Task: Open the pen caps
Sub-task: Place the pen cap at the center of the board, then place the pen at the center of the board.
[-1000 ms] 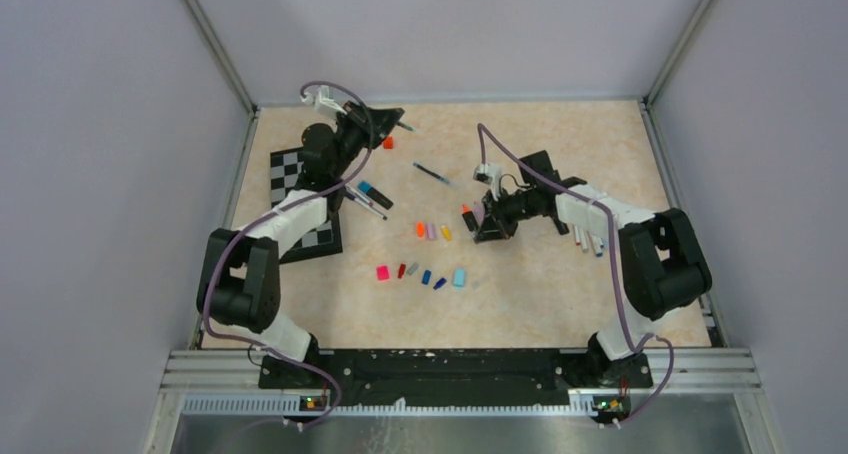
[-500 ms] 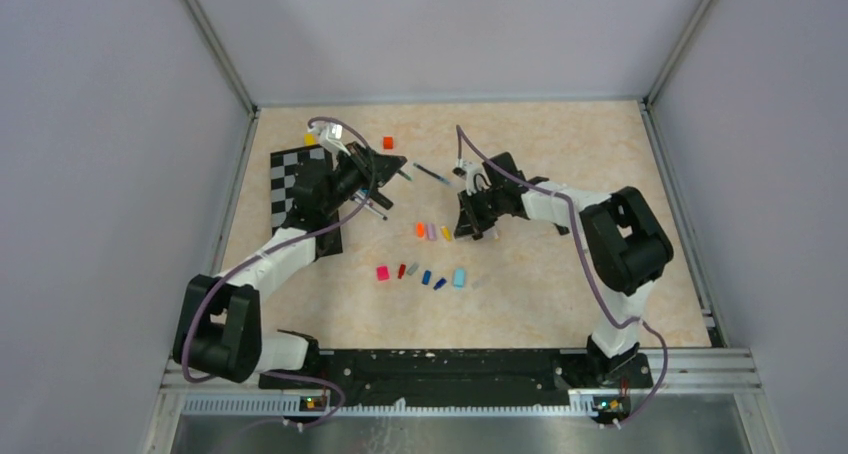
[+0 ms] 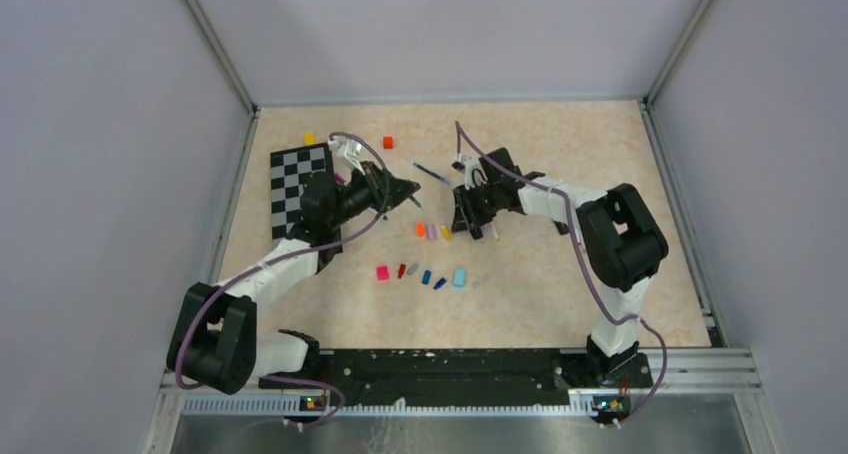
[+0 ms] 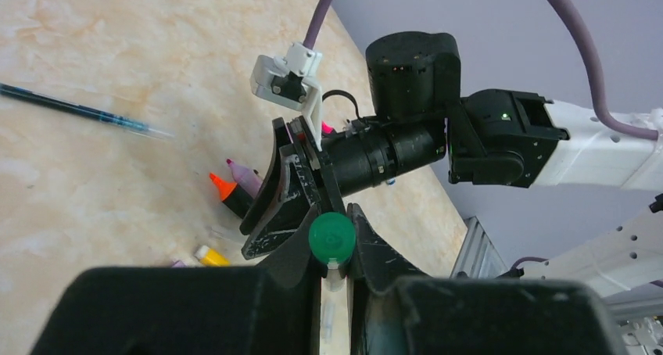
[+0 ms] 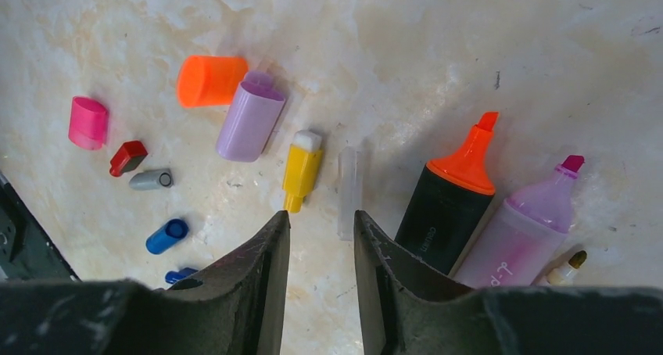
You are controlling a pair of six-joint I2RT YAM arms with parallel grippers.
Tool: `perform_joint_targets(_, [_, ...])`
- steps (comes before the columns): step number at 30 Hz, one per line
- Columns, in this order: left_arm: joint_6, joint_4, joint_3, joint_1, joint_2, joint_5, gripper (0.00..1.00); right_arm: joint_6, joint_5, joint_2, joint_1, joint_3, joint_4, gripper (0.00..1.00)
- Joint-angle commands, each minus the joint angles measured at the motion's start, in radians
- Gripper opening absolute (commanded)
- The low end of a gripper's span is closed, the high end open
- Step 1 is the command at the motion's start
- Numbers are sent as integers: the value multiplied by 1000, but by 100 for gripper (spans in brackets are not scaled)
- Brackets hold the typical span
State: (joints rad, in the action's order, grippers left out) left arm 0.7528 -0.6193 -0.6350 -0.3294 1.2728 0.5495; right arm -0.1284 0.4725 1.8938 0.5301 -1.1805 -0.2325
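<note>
My left gripper (image 4: 331, 220) (image 3: 406, 190) is shut on a white pen with a green cap (image 4: 331, 238), held above the table just left of my right gripper (image 3: 464, 222). In the right wrist view the right gripper (image 5: 321, 216) hangs open over bare table with nothing between its fingers. A clear cap (image 5: 348, 191) lies just beyond its right fingertip. Loose pen caps lie ahead of it: yellow (image 5: 301, 167), purple (image 5: 250, 120), orange (image 5: 209, 80), pink (image 5: 87, 123), red (image 5: 127, 157), grey (image 5: 151, 180) and blue (image 5: 166, 236). Uncapped orange (image 5: 457, 195) and purple (image 5: 524, 226) highlighters lie to its right.
A thin blue pen (image 3: 432, 173) lies behind the grippers. The checkerboard (image 3: 295, 179) sits at the left under the left arm. A red cube (image 3: 388, 142) and a yellow cube (image 3: 309, 138) are near the back. A light blue cap (image 3: 459, 277) ends the near row.
My left gripper swung from the back left toward the centre with its pen. My right gripper moved left to the caps, and its arm folded in.
</note>
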Motion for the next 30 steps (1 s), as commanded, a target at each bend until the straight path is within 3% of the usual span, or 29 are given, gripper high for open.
perform_joint_targets(1, [-30,-52,12,-22,-15,38,0,52,14,-95,8,-29,-8,34])
perform_joint_targets(4, [-20,-75,19,-43,-2,48,1,163,72,-171,2,-16,-38,35])
perform_joint_targets(9, [0,-133,28,-91,39,54,1,537,329,-309,-38,-18,-221,35])
perform_joint_targets(13, [5,-172,16,-135,73,38,1,620,517,-393,-94,12,-276,38])
perform_joint_targets(20, [-9,-181,-33,-209,136,-2,1,537,752,-426,-137,77,-175,54])
perform_joint_targets(30, [53,-246,-17,-262,166,-93,1,203,732,-389,-130,176,157,57])
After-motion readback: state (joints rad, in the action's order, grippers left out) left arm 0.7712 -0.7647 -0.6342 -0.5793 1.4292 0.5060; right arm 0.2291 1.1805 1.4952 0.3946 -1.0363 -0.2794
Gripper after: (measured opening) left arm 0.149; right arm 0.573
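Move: Above and to the left of the open right fingers, the clear cap on the left-held pen's lower end is about 10 cm left, 3 cm back and 16 cm up. The loose clear cap lies right at those fingers, with the yellow cap 3 cm to their left and the orange highlighter 4 cm right, 2 cm farther out. From the left hand, the right fingers are some 10 cm right, level in reach, 19 cm below. Rising about 15 cm off the already released clear cap, the right hand also draws back some 8 cm towards the capped end of the left hand's pen; its fingers open wider and swing up to point more level and leftward. The left hand keeps its pinch on the pen and brings it right, a little back and down, turning slightly clockwise, until the capped end hangs just before the open right fingers. ##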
